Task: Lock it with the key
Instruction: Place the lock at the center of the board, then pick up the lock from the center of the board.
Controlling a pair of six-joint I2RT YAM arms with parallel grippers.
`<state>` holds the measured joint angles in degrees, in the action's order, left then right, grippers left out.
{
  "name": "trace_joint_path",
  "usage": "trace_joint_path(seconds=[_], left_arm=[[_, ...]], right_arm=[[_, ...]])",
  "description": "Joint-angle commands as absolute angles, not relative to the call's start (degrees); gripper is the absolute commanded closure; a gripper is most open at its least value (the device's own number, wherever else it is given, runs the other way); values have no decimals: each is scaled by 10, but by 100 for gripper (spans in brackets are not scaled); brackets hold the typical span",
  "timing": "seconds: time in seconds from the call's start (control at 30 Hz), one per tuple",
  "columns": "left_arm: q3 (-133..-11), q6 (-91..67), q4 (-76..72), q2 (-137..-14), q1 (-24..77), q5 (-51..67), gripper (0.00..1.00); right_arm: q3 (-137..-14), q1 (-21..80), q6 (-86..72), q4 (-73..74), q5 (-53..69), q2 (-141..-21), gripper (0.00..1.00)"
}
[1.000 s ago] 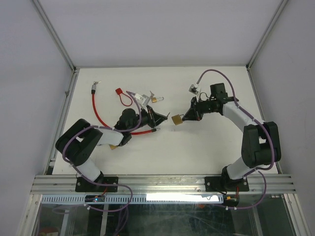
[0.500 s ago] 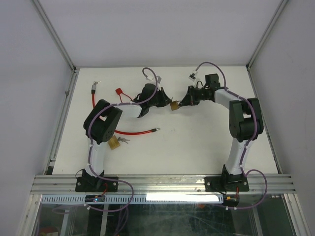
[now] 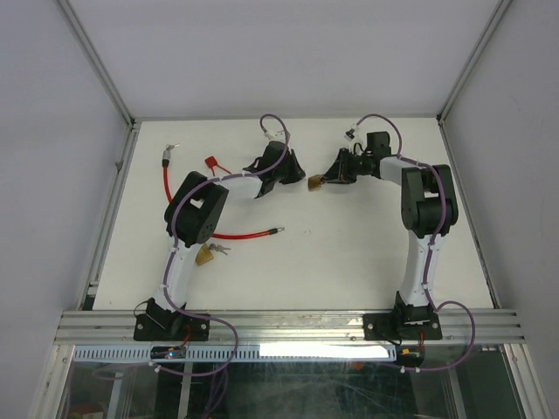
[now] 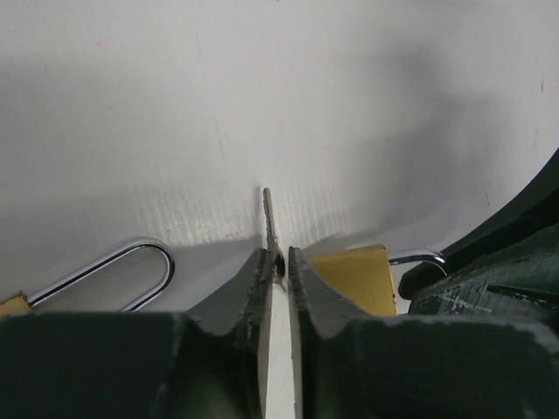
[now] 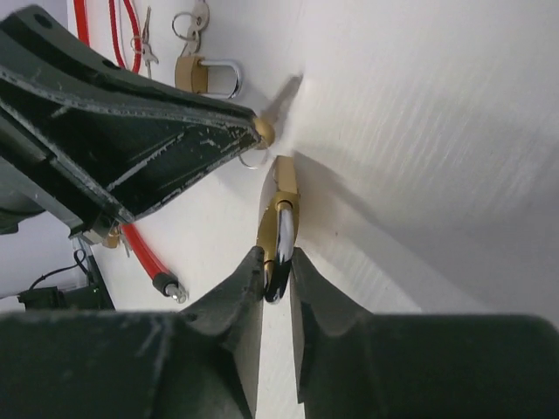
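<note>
A small brass padlock (image 3: 314, 183) hangs at the far middle of the table, between the two grippers. My right gripper (image 5: 278, 259) is shut on its silver shackle (image 5: 281, 249), and the brass body (image 5: 285, 188) points away towards the left gripper. My left gripper (image 4: 278, 256) is shut on a key (image 4: 268, 214) whose thin blade sticks out past the fingertips. The padlock body (image 4: 354, 278) lies just right of that blade, apart from it. In the right wrist view the key (image 5: 264, 132) shows at the left gripper's tip, a little above the padlock.
A red cable (image 3: 175, 196) curves over the left side, with a red tag (image 3: 210, 162) at the back. A second brass padlock (image 3: 204, 255) with keys lies near the left arm. Another padlock's shackle (image 4: 131, 271) rests left of my left fingers.
Both arms have swung to the far middle of the table. The right gripper carried the padlock back; the left gripper came up beside it with the key.
</note>
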<state>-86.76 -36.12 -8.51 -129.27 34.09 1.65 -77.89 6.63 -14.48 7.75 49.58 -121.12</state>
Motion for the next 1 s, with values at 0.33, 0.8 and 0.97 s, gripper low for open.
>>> trace_joint_path(seconds=[0.33, 0.8, 0.97], left_arm=[[-816, -277, -91, -1160, 358, -46, 66], [-400, -190, -319, -789, 373, -31, 55], [-282, -213, -342, -692, 372, -47, 47]], right_arm=[[-878, 53, -18, 143, 401, -1186, 46], [-794, 51, 154, 185, 394, -976, 46], [-795, 64, 157, 230, 444, -883, 48]])
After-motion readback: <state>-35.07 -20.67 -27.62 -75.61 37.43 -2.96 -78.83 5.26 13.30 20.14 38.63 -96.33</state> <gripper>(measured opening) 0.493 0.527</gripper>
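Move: Just left of the right fingers, the closed padlock they hold by its shackle hangs about 3 cm away and 2 cm lower, level fore and aft; its key, in the left fingers, is some 5 cm left and 1 cm farther out. From the left hand, the padlock is about 4 cm right and 1 cm back, the key 1 cm ahead and 1 cm right, and the small padlock 7 cm left and 1 cm ahead. Opening to about half, both hands let go of their things and leave them on the board. The right fingers ease some 4 cm forward, draw off the shackle about 5 cm to the right, then climb roughly 14 cm and swing back as the wrist rolls. The left lingers by the key, then retreats back, up and left, its fingers tipping up. ##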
